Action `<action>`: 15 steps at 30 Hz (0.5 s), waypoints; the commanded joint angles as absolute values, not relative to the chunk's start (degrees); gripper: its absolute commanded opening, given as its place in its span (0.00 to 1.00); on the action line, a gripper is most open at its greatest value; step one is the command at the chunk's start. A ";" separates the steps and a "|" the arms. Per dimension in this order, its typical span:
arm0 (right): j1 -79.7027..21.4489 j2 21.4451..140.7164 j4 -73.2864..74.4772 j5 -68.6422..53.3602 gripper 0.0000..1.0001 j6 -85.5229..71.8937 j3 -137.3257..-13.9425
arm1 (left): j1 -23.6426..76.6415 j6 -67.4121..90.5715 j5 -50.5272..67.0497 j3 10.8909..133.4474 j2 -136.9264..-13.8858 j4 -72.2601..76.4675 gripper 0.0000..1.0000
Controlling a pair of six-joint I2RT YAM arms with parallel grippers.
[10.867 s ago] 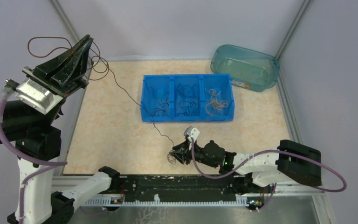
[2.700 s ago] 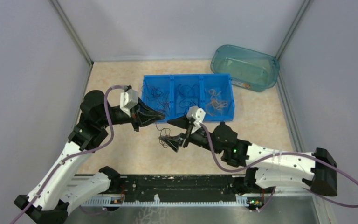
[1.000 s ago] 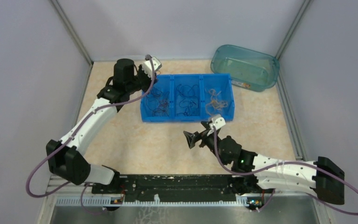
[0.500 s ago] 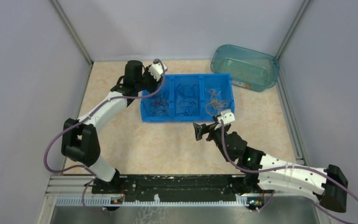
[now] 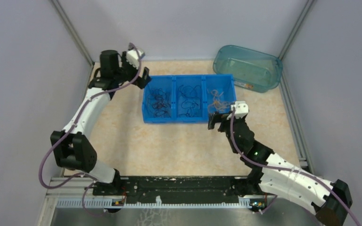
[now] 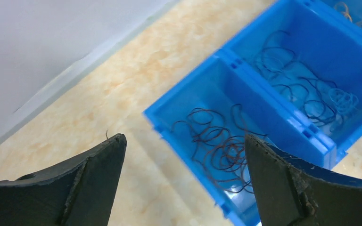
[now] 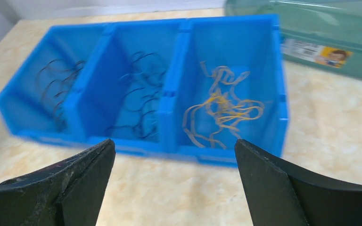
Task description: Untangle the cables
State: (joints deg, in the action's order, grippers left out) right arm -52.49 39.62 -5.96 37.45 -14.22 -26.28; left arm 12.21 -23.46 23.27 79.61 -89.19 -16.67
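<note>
The cables lie sorted in a blue three-compartment bin (image 5: 194, 118). Brown cables (image 6: 217, 146) curl in the left compartment, dark ones (image 7: 139, 99) fill the middle, and tan-yellow ones (image 7: 221, 110) sit in the right. My left gripper (image 5: 143, 77) hovers at the bin's back left corner. It is open, with nothing between its fingers (image 6: 94, 179). My right gripper (image 5: 213, 121) is just in front of the bin's right compartment. It is open and empty too, and its fingers (image 7: 273, 183) frame the bin's front wall.
A clear teal tub (image 5: 247, 67) stands behind and to the right of the bin, close to the right wall. Grey walls close in the table on the left, back and right. Bare tan tabletop (image 5: 169, 146) lies in front of the bin.
My left gripper has opened and drawn back left from over the left compartment. The right arm has swung right and forward to the bin's front right.
</note>
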 commanded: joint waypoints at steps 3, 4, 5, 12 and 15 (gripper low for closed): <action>-35.88 41.48 -7.25 34.54 0.99 -18.06 -26.45 | 0.69 -12.66 31.56 69.87 -81.21 -10.52 1.00; -33.27 42.07 -8.22 34.43 0.99 -18.10 -25.66 | -0.38 -11.37 32.23 66.32 -80.26 -7.87 1.00; -29.69 42.80 -9.67 34.36 0.99 -17.75 -24.60 | -0.81 -10.97 32.48 63.45 -79.56 -6.08 1.00; -18.17 46.53 -20.82 39.95 0.99 -15.41 -18.01 | -2.18 -11.75 29.90 44.01 -73.99 6.82 1.00; -14.31 49.78 -22.33 41.04 0.99 -15.46 -18.24 | -5.70 -9.22 33.96 37.16 -73.15 15.47 1.00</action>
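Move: Both hands are empty. The left hand hovers near the blue crate's left end: the dark cables in the left compartment lie some 11 cm to its right, 7 cm ahead and 23 cm below, with the middle compartment's cables level with them, 30 cm to its right. From the right hand, the orange cables lie straight ahead about 27 cm and 20 cm down, the middle cables 19 cm left of them, and the green tub 48 cm ahead and 21 cm right. Quickly leftward first, about 8 cm, then down some 12 cm and back, the left hand swings out beside the crate's left end, its fingers tipping slightly more downward. Meanwhile the right hand sweeps right some 17 cm, sinking and easing forward, to just beyond the crate's right end, and turns about 35 degrees clockwise. Both grippers stay wide open and touch nothing. ##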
